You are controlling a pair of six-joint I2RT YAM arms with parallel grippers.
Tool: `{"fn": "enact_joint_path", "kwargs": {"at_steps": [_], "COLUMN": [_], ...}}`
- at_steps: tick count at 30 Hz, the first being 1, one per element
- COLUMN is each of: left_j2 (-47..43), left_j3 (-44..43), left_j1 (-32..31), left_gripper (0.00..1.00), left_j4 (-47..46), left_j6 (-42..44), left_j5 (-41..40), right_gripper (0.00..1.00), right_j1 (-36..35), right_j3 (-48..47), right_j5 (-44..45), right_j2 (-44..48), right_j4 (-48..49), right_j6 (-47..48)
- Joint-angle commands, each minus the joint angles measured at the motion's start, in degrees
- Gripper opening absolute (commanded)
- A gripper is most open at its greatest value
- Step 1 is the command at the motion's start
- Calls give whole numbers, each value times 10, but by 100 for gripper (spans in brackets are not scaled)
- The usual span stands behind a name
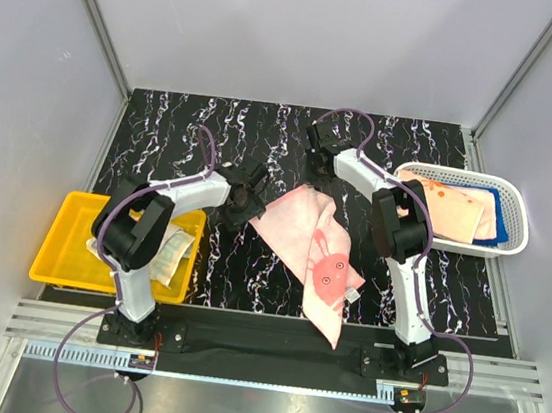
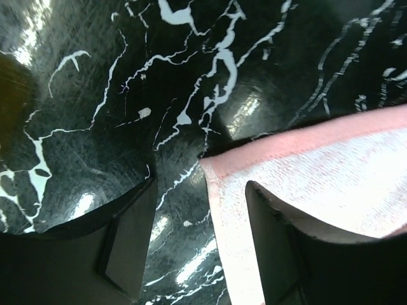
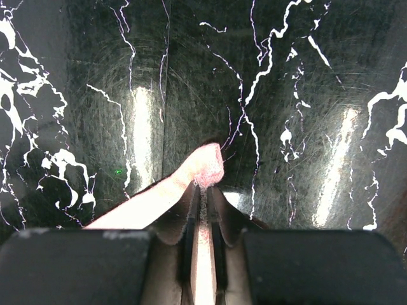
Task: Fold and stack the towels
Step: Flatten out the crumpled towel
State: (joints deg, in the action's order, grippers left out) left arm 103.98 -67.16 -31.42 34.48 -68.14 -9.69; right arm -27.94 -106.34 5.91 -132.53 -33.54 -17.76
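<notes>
A pale pink towel [image 1: 311,246] with a rabbit print lies rumpled in the middle of the black marble table, its near end hanging over the front edge. My right gripper [image 1: 320,162] is shut on the towel's far corner [image 3: 205,166], and pink cloth is pinched between its fingers [image 3: 205,190]. My left gripper [image 1: 247,195] stands open at the towel's left corner [image 2: 318,171]. The cloth edge lies between the spread fingers, partly under the right fingertip [image 2: 273,241]. More towels sit in the white basket, a salmon one [image 1: 452,210] over a blue one [image 1: 497,209].
The white mesh basket [image 1: 518,201] stands at the right edge of the table. A yellow bin [image 1: 75,242] sits at the front left with a beige cloth [image 1: 172,252] inside. Grey walls enclose the table on three sides.
</notes>
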Motion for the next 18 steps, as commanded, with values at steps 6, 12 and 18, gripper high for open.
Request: {"fn": "enact_joint_path", "kwargs": {"at_steps": [6,12,18], "left_j2": [45,65,72], "left_j3": [-20,-39,-71], "left_j1": [-4,-3,-2], "left_gripper": [49,13,0], "left_j4": [-42,-14,23], "left_j6": [-41,-39,17], "left_j5": [20,-1,-41], "right_gripper": [17,25,44], "right_j1": [0,7,16], "right_j3": [17,25,20], "right_j5": [-18,-26,-49], "right_j2": [31,46,42], "right_j4": [15,28,40], "right_j6": [-3,4,23]}}
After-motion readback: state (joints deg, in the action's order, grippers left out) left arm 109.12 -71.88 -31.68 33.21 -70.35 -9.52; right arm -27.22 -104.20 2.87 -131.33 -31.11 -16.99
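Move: The near-left corner of the crumpled pink towel lies just beyond the left hand's open fingers, about 2 cm ahead, 2 cm to the right and 1 cm lower. From the left hand, the towel's far corner is some 12 cm ahead and 12 cm right, and the bunny print roughly 10 cm back and 19 cm right. That far corner sits right in the right hand's closed fingers; from there the near-left corner is about 11 cm back and 11 cm left. The left hand slides forward and to the right over the towel's near-left corner, about 3 cm in all and sinking less than 1 cm, its fingers still pointing steeply down, and from partway through the slide they close fully, pinching the corner by its hemmed edge. Meanwhile the right hand stays in place low over the far corner and, with barely a few degrees of roll, opens its fingers to a bit under half, loosening its grip so that the towel's tip lies between the parted pads. ##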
